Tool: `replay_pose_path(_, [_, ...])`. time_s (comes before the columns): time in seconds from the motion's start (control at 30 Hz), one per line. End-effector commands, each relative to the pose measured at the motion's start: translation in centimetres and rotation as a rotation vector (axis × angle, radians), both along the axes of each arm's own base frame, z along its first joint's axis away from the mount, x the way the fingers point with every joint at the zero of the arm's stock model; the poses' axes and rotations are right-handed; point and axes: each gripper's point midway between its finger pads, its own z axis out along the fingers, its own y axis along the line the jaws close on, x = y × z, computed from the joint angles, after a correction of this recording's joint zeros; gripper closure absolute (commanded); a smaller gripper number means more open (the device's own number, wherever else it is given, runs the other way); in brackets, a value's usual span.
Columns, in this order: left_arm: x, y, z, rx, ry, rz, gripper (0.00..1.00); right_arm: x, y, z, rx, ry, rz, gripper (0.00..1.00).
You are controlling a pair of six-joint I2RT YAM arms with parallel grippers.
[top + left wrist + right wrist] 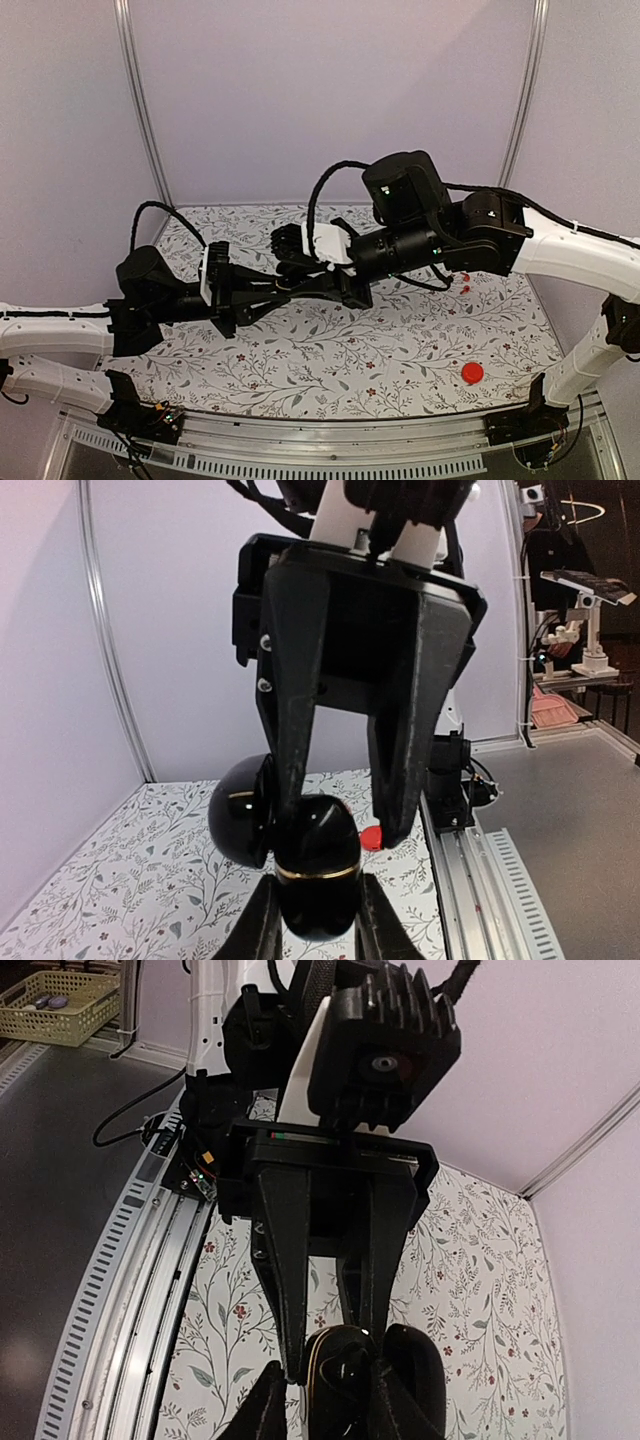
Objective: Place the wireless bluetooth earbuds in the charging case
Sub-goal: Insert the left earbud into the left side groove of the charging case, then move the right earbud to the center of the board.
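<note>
The charging case (pixel 318 875) is glossy black with a gold seam. It hangs above the floral table, and my left gripper (pixel 318 885) is shut on its lower body. Its round lid (pixel 238 810) stands swung open to the back. My right gripper (pixel 340 835) comes in from the opposite side and straddles the case's upper half. One of its fingers sits between lid and body; the other stands a little off the body, so the jaws are open. In the right wrist view the case (pixel 345 1380) shows its open cavity between my right gripper (pixel 325 1370) fingers. The earbuds are hidden.
A flat red disc (pixel 472 373) lies on the table at the front right. Two tiny red bits (pixel 465 276) lie farther back under the right arm. A metal rail (pixel 480 880) runs along the near edge. Walls close in the back and the sides.
</note>
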Motion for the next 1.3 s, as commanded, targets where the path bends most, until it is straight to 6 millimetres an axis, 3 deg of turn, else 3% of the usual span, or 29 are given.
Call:
replay_pose_path(0.0, [-0.1, 0.0, 2.1, -0.053, -0.036, 0.009, 0.83, -0.8, 0.2, 0.0, -0.012, 0.013, 0.024, 0.65])
replay_pose_path(0.4, [0.6, 0.3, 2.2, -0.068, -0.032, 0.056, 0.83, -0.9, -0.3, 3.2, 0.080, -0.002, 0.010, 0.48])
replay_pose_path(0.93, [1.3, 0.7, 2.0, -0.081, -0.024, 0.099, 0.82, -1.1, -1.1, 6.3, 0.211, 0.012, -0.007, 0.47])
replay_pose_path(1.07, [1.8, 1.1, 1.9, -0.088, -0.012, 0.137, 0.82, 2.5, -3.5, 7.8, 0.311, 0.099, -0.104, 0.47])
replay_pose_path(1.17, [2.4, 1.4, 1.8, -0.095, -0.003, 0.164, 0.82, 7.6, -6.5, 7.9, 0.354, 0.183, -0.274, 0.47])
replay_pose_path(1.27, [3.0, 1.7, 1.7, -0.099, 0.008, 0.193, 0.82, 13.4, -10.8, 6.6, 0.384, 0.298, -0.499, 0.46])
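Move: The left gripper holds the charging case with the lid open; the case body sits about 2 cm to the right of its hand point, level with it, and the lid about 3 cm ahead and 2 cm to its right. From the right gripper, whose fingertips are already parting at the case, the body is roughly 1 cm to the left and 2 cm below, the lid about 3 cm ahead, 1 cm left and 1 cm below. Open the right fingers from about a quarter to half wide while holding the hand at the case, then back the tips straight up off the body by about 4 cm. From there sweep quickly forward and to the right, still rising a little, some 10 cm clear of the case, tilting the fingers up towards level. Keep the left grip on the case, easing it about 2 cm forward. ##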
